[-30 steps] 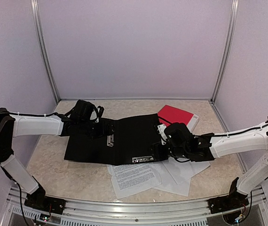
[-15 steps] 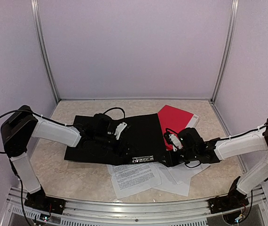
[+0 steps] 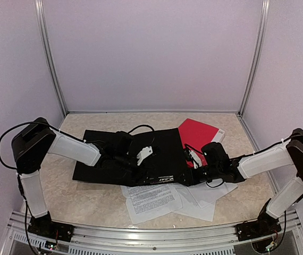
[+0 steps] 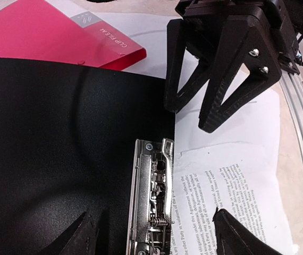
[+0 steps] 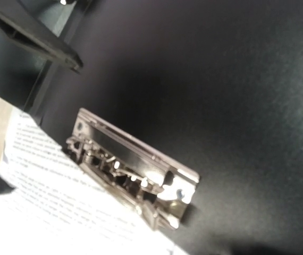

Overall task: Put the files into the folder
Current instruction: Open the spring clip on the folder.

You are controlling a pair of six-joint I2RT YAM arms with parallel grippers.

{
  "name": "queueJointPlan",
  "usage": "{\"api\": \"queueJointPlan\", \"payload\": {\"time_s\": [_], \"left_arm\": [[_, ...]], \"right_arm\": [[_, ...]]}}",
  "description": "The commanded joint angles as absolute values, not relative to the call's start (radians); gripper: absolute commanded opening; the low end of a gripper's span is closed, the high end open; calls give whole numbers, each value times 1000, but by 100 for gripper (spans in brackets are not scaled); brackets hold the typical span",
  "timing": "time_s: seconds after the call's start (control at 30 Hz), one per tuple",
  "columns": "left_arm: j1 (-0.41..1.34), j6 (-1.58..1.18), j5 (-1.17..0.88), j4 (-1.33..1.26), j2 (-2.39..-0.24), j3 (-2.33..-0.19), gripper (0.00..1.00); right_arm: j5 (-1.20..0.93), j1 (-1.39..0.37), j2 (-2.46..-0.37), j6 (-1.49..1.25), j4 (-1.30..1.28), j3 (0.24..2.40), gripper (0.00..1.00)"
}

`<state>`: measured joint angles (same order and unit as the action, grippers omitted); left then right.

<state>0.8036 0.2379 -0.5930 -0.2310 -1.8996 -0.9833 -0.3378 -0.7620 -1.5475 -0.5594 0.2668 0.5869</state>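
The black folder (image 3: 114, 159) lies open and flat, its metal clip (image 4: 151, 196) at the near edge. The files, white sheets (image 3: 154, 202), some printed (image 4: 236, 175), lie in front of it, partly tucked under that edge. My left gripper (image 3: 147, 158) hovers over the folder, open, with its fingertips (image 4: 236, 239) straddling the clip and touching nothing. My right gripper (image 4: 190, 114) hangs at the folder's right edge above the sheets, its fingers a little apart and empty. The right wrist view shows the clip (image 5: 133, 170) close up; its own fingers are not clear there.
A red clip file (image 3: 200, 133) lies at the back right, partly under the black folder. Booth walls and metal posts (image 3: 50, 64) close in the sides and back. The aluminium rail (image 3: 151, 239) runs along the near edge.
My left arm has swung right across the black folder toward the clip. My right gripper has come down at the folder's edge and its fingers have narrowed.
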Motion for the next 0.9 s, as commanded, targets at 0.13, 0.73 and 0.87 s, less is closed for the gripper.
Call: {"api": "queueJointPlan", "payload": {"time_s": [0.13,0.73,0.87], "left_arm": [[843,410,-509,-110,-1977,-1065,68],[852,441,-451,-108,-2020,-1039,50],[859,445,-440,-112,-2023,-1030,42]], "right_arm": [[-394,-748,-1607,-571,332,604,43],[-423,-746,-1677,-571,369,632,42],[-426,-746,-1685,-575,379,628,41]]}}
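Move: The folder's spring clip lies across from the left fingertips, its middle about 7 cm to the right, roughly level fore and aft and 5 cm below. From the right hand, the clip is some 8 cm to the left, 2 cm ahead and 5 cm down. The printed sheet's middle is about 10 cm back from the left hand and 3 cm to its right; the red folder is about 24 cm ahead of the right hand and 8 cm to its right. The left hand sinks about 4.5 cm almost straight down onto the clip's left end, mostly early on, tipping its fingers some 10 degrees steeper; the fingers narrow from wide to about half open, faster once the hand is low, so they straddle the metal from its front and near sides. Meanwhile the right hand, its fingers staying a bit under half open, eases down and left by about 1.5 cm each way towards the clip's right end, with no contact of its own to be made out. ##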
